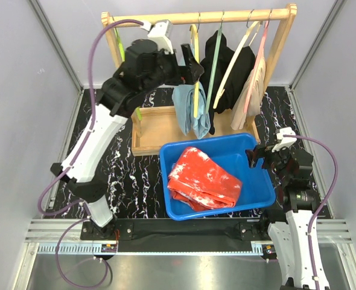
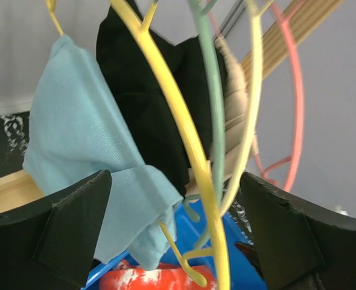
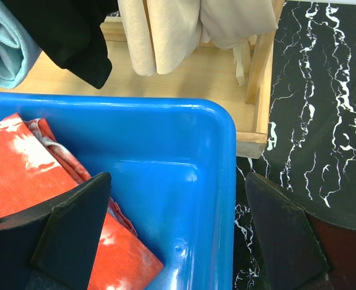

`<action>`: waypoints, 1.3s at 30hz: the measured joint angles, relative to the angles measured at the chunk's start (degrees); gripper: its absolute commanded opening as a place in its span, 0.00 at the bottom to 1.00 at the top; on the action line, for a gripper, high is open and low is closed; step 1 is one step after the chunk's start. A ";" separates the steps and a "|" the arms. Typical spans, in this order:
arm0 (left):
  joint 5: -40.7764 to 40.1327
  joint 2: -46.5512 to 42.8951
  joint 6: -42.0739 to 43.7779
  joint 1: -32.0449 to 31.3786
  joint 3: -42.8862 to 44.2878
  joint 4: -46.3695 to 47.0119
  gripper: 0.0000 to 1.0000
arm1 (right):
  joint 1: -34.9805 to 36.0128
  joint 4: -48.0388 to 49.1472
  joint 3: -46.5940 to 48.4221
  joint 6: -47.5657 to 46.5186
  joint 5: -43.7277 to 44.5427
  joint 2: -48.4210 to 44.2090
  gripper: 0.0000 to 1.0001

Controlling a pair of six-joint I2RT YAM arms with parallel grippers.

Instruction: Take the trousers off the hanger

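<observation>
The light blue trousers (image 1: 190, 112) hang folded over a yellow hanger (image 1: 195, 90) on the wooden rail (image 1: 166, 17). My left gripper (image 1: 195, 63) is raised to that hanger. In the left wrist view it is open (image 2: 175, 229), with the lower corner of the light blue trousers (image 2: 81, 139), the yellow hanger (image 2: 172, 115) and a green hanger (image 2: 211, 90) between its fingers, untouched. Black trousers (image 1: 223, 66) and a beige pair (image 1: 250, 90) hang further right. The red and white pair (image 1: 205, 178) lies in the blue bin (image 1: 238, 157). My right gripper (image 3: 175, 235) stands open over the bin's right rim (image 3: 226, 181).
The rack's wooden base tray (image 1: 154, 130) sits behind the bin on the black marbled mat (image 1: 136, 175). A pink hanger (image 1: 256, 66) carries the beige pair, beside a cream one (image 1: 238, 60). Grey walls close in on both sides.
</observation>
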 measured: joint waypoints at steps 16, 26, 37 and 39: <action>-17.35 5.90 9.92 -3.93 1.88 -4.02 0.00 | -0.44 0.44 -0.57 0.85 0.46 -1.84 1.00; -21.35 5.55 15.37 -4.22 2.19 -4.13 0.00 | -0.81 0.37 -0.57 0.46 -0.50 -3.13 1.00; -21.75 0.42 15.93 -3.82 0.52 -4.74 0.00 | -0.90 -0.98 -0.28 -3.45 -7.39 -4.33 1.00; -21.79 -0.59 15.91 -3.82 0.07 -4.74 0.00 | -0.90 -1.27 -0.09 -3.76 -8.22 -4.33 1.00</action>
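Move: The near arm of the yellow hanger, running just ahead between my left hand's open fingers, is some 3 cm forward, 1 cm right and 5 cm below that hand. The blue trousers hang about 8 cm ahead, straight on sideways and 16 cm below. The green hanger stands around 6 cm forward, 5 cm right and 5 cm lower; the black garment lies about 10 cm ahead, 9 cm right and 14 cm down. From my right hand the yellow hanger is roughly 13 cm forward, 24 cm left and 23 cm up. I sink my left hand about 5 cm while reaching some 3 cm forward over the yellow hanger's near arm, then pinch it shut, rolling the hand's left side up about 20 degrees and turning a little counter-clockwise. Keeping the pinch, I carry it about 5 cm left, away from the green hanger, rising 3–4 cm and easing back slightly. My open right hand drifts a couple of centimetres back and left. ##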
